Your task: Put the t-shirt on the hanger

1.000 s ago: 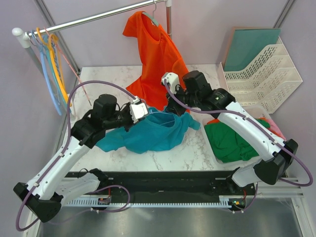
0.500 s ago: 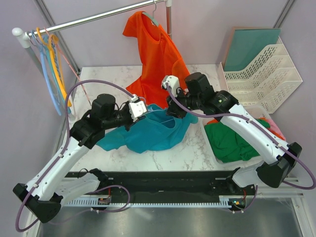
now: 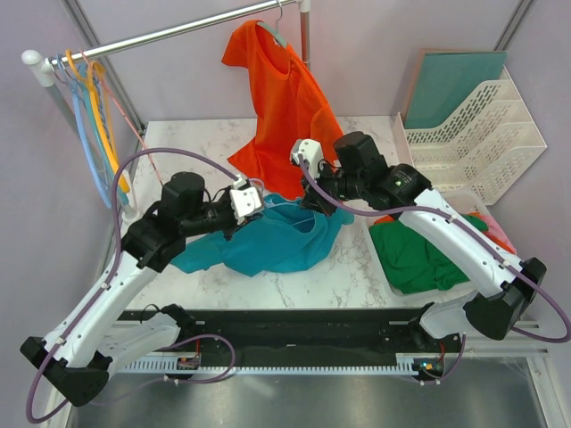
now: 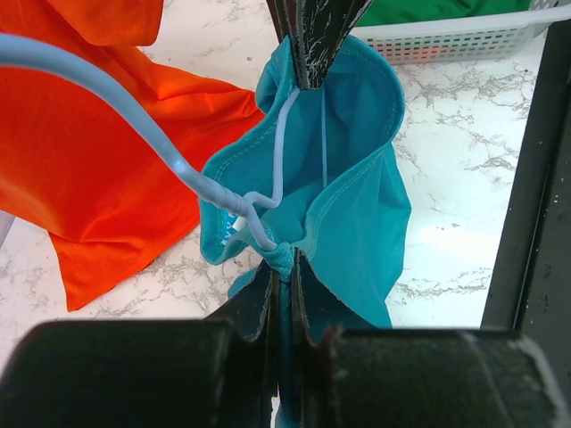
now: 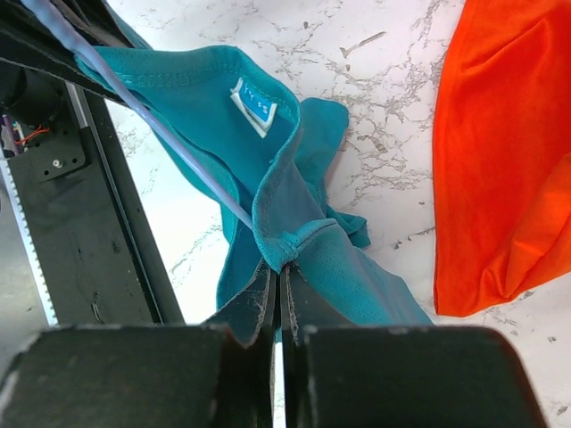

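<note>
The teal t-shirt point(image 3: 268, 242) lies bunched on the marble table, its collar lifted and stretched between my two grippers. My left gripper point(image 3: 253, 203) is shut on one side of the collar point(image 4: 284, 259). My right gripper point(image 3: 309, 198) is shut on the opposite side point(image 5: 279, 265). The thin pale-blue hanger point(image 4: 134, 111) runs slantwise into the open collar, its twisted neck at the collar's edge. It also shows in the right wrist view point(image 5: 152, 125) and as a faint line in the top view point(image 3: 287, 206). Most of the hanger is hidden inside the cloth.
An orange t-shirt point(image 3: 281, 102) hangs from the rail point(image 3: 169, 34) and drapes onto the table behind the grippers. Spare hangers point(image 3: 94, 125) hang at the rail's left end. A dark green garment point(image 3: 415, 254) lies at right, below a white basket rack point(image 3: 477, 134).
Both grippers have shifted slightly left with the collar still held. The teal shirt's right edge has drawn in a little.
</note>
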You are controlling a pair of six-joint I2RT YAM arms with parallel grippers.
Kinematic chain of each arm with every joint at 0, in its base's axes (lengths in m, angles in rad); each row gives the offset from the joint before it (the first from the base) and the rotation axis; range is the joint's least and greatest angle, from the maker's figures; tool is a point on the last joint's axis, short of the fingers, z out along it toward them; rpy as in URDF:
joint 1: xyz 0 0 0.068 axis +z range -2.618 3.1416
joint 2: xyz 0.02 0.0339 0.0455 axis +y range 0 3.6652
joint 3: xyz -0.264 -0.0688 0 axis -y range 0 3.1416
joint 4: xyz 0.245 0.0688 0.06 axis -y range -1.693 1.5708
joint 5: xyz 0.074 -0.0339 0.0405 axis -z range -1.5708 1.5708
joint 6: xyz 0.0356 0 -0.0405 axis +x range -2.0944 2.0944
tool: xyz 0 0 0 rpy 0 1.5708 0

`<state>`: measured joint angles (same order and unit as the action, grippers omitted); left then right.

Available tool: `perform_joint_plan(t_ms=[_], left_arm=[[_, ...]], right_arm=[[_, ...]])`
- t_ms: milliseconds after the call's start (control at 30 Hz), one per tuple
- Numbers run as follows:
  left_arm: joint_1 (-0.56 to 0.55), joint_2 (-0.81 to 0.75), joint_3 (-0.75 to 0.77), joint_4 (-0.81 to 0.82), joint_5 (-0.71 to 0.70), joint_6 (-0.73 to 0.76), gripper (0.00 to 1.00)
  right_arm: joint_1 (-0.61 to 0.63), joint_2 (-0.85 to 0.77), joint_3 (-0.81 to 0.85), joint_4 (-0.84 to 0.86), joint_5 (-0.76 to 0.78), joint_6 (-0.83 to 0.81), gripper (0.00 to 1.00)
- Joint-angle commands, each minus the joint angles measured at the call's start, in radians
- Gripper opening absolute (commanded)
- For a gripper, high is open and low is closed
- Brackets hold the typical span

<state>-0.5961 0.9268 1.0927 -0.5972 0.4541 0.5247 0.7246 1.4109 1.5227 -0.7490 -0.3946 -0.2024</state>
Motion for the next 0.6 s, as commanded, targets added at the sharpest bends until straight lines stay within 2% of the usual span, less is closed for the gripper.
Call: perform_joint_plan(t_ms=[0,267,400,567], left_arm=[[-0.005,0.012,0.041,0.016,0.087,0.012,0.02],[-0.005,0.003,0.033,0.01,0.132,0.023,0.02],[-0.005,0.009,0.039,0.014,0.141,0.005,0.02],[-0.005,0.01,0.039,0.034,0.162,-0.006,0.02]], right_arm=[[0.007,-0.012,0.024,0.028,-0.076,-0.029,0.06],[0.013,-0.006,0.001,0.066,-0.055,-0.048,0.18],[0.021,-0.003,-0.015,0.076,-0.102,-0.045,0.23],[0.045,-0.006,-0.045,0.108,-0.107,-0.04,0.27]])
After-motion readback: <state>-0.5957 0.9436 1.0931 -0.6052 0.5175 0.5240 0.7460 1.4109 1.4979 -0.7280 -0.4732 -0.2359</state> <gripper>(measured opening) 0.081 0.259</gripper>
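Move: The teal t-shirt's collar gapes between the hands: its right edge is already in the right fingertips, and its left edge lies some 10 cm to their left and about 2 cm back, held by the left hand. From the left hand that right edge is about 10 cm to the right and 2 cm ahead. Around the right hand, the hanger's middle is about 5 cm to its left, level with it; the orange shirt's lower hem some 12 cm ahead, 3 cm left and 12 cm below. The collar's right edge, with the hanger's arm beside it, is let out of the right hand's pinch as its fingers open to about a quarter. That hand meanwhile eases back about 1.5 cm and left 1 cm, towards the left hand, turning some 5 degrees counter-clockwise. The left hand keeps its closed hold on the collar's other side, barely shifting. ##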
